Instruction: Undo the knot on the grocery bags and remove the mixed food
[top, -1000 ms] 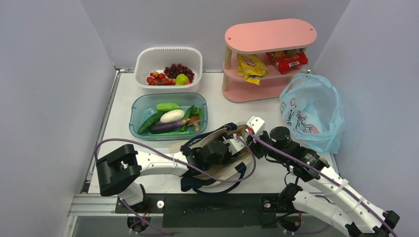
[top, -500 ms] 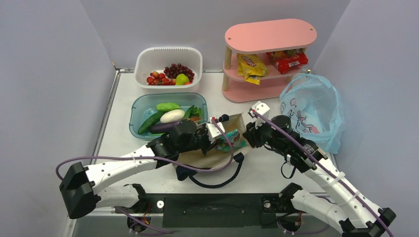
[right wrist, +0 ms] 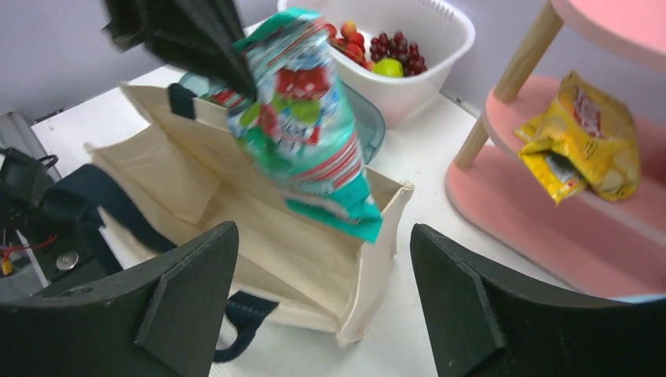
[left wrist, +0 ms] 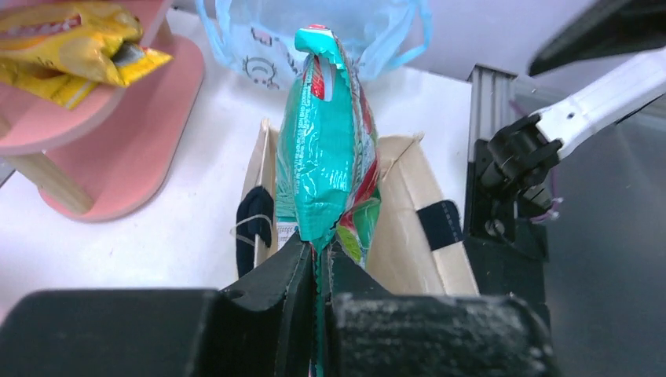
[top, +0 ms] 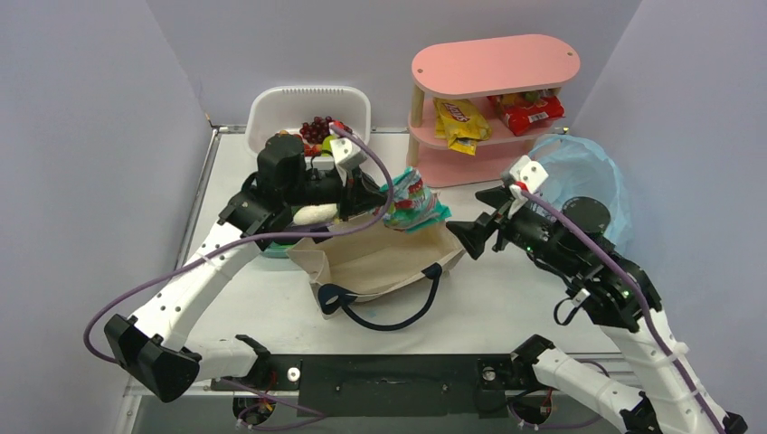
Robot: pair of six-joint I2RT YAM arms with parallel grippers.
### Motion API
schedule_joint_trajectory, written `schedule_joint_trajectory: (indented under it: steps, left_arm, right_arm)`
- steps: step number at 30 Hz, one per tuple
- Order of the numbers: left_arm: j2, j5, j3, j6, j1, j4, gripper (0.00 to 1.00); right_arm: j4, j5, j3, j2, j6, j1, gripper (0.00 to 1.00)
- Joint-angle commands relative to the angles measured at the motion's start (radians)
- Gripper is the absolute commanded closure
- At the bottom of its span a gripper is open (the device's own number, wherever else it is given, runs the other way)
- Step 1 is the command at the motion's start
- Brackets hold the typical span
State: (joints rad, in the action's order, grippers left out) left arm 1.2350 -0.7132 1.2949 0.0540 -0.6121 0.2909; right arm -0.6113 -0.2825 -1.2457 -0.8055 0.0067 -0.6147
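Note:
My left gripper is shut on the crimped end of a teal snack packet, holding it in the air above the open beige canvas tote. In the left wrist view the packet stands straight up out of the closed gripper. My right gripper hangs open just right of the tote, holding nothing. Its wrist view shows the packet over the tote's mouth. The light blue plastic bag slumps open at the right; no knot shows.
A pink shelf at the back holds a yellow packet and a red packet. The white basket of fruit stands back left, the teal tub mostly hidden behind my left arm. Navy tote handles trail forward.
My left gripper shut on the teal packet inside the tote and lifted it up and back. My right gripper opened, let go of the tote's rim and rose almost straight up.

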Motion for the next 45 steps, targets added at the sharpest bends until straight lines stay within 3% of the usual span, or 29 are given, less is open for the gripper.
schedule_joint_trajectory:
  steps: [1, 8, 17, 19, 21, 23, 24, 26, 28, 31, 37, 45]
  left_arm:
    - [0.033, -0.231, 0.134, -0.122, 0.046, -0.053, 1.00]
    - [0.078, -0.305, 0.167, -0.388, 0.042, -0.337, 1.00]
    - [0.116, -0.350, 0.203, -0.444, -0.039, -0.402, 1.00]
    - [0.125, -0.354, 0.207, -0.457, -0.053, -0.423, 1.00]
    - [0.134, -0.344, 0.215, -0.472, -0.055, -0.431, 1.00]
    - [0.141, -0.316, 0.225, -0.475, -0.039, -0.425, 0.99]
    - [0.144, -0.304, 0.228, -0.474, -0.021, -0.421, 0.90]
    - [0.145, -0.234, 0.236, -0.444, 0.012, -0.391, 0.69]
    - [0.138, -0.145, 0.240, -0.411, 0.046, -0.360, 0.63]
    - [0.134, -0.065, 0.246, -0.369, 0.101, -0.343, 0.61]
    - [0.120, 0.067, 0.257, -0.205, 0.138, -0.227, 0.56]
    - [0.054, 0.138, 0.181, -0.087, 0.137, -0.166, 0.51]
  right_arm:
    - [-0.059, -0.113, -0.029, 0.041, -0.116, 0.004, 0.24]
    - [0.035, -0.132, 0.042, 0.086, -0.108, 0.003, 0.22]
    - [0.074, -0.209, 0.027, 0.040, -0.077, -0.029, 0.24]
    - [0.077, -0.214, 0.023, 0.029, -0.078, -0.051, 0.33]
    - [0.073, -0.210, 0.016, 0.023, -0.084, -0.059, 0.70]
    - [0.067, -0.148, 0.005, 0.026, -0.087, -0.060, 0.98]
    - [0.066, -0.117, 0.003, 0.029, -0.087, -0.053, 1.00]
    - [0.070, -0.056, 0.001, 0.040, -0.091, -0.013, 1.00]
    - [0.084, -0.055, -0.010, 0.042, -0.077, 0.062, 1.00]
    - [0.122, -0.127, -0.052, 0.005, -0.027, 0.237, 1.00]
    - [0.293, -0.336, -0.135, -0.122, 0.274, 0.583, 1.00]
    - [0.401, -0.368, -0.167, -0.239, 0.491, 0.799, 1.00]
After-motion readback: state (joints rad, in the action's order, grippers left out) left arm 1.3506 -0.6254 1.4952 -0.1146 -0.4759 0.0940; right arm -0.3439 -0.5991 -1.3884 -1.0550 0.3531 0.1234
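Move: The left hand already pinches the teal snack bag by one end. The right hand's open fingers wait roughly 11 cm to its right, 4 cm back and 2 cm higher. From the right hand, the snack bag's middle is about 3 cm ahead, 5 cm left and 5 cm lower. The pink shelf is 33 cm ahead, 10 cm right and 20 cm lower; the empty tote is 5 cm ahead, 11 cm left and 30 cm down. The left hand lifts the held snack bag about 8 cm while drawing it back and right into the open right fingers, which ease back some 3 cm and then shut on its free part. Once they grip, the left fingers open and that hand withdraws forward and somewhat left, while the right hand carries the snack bag about 17 cm forward and 14 cm right, rising a little, towards the pink shelf and turning some 40 degrees clockwise. ##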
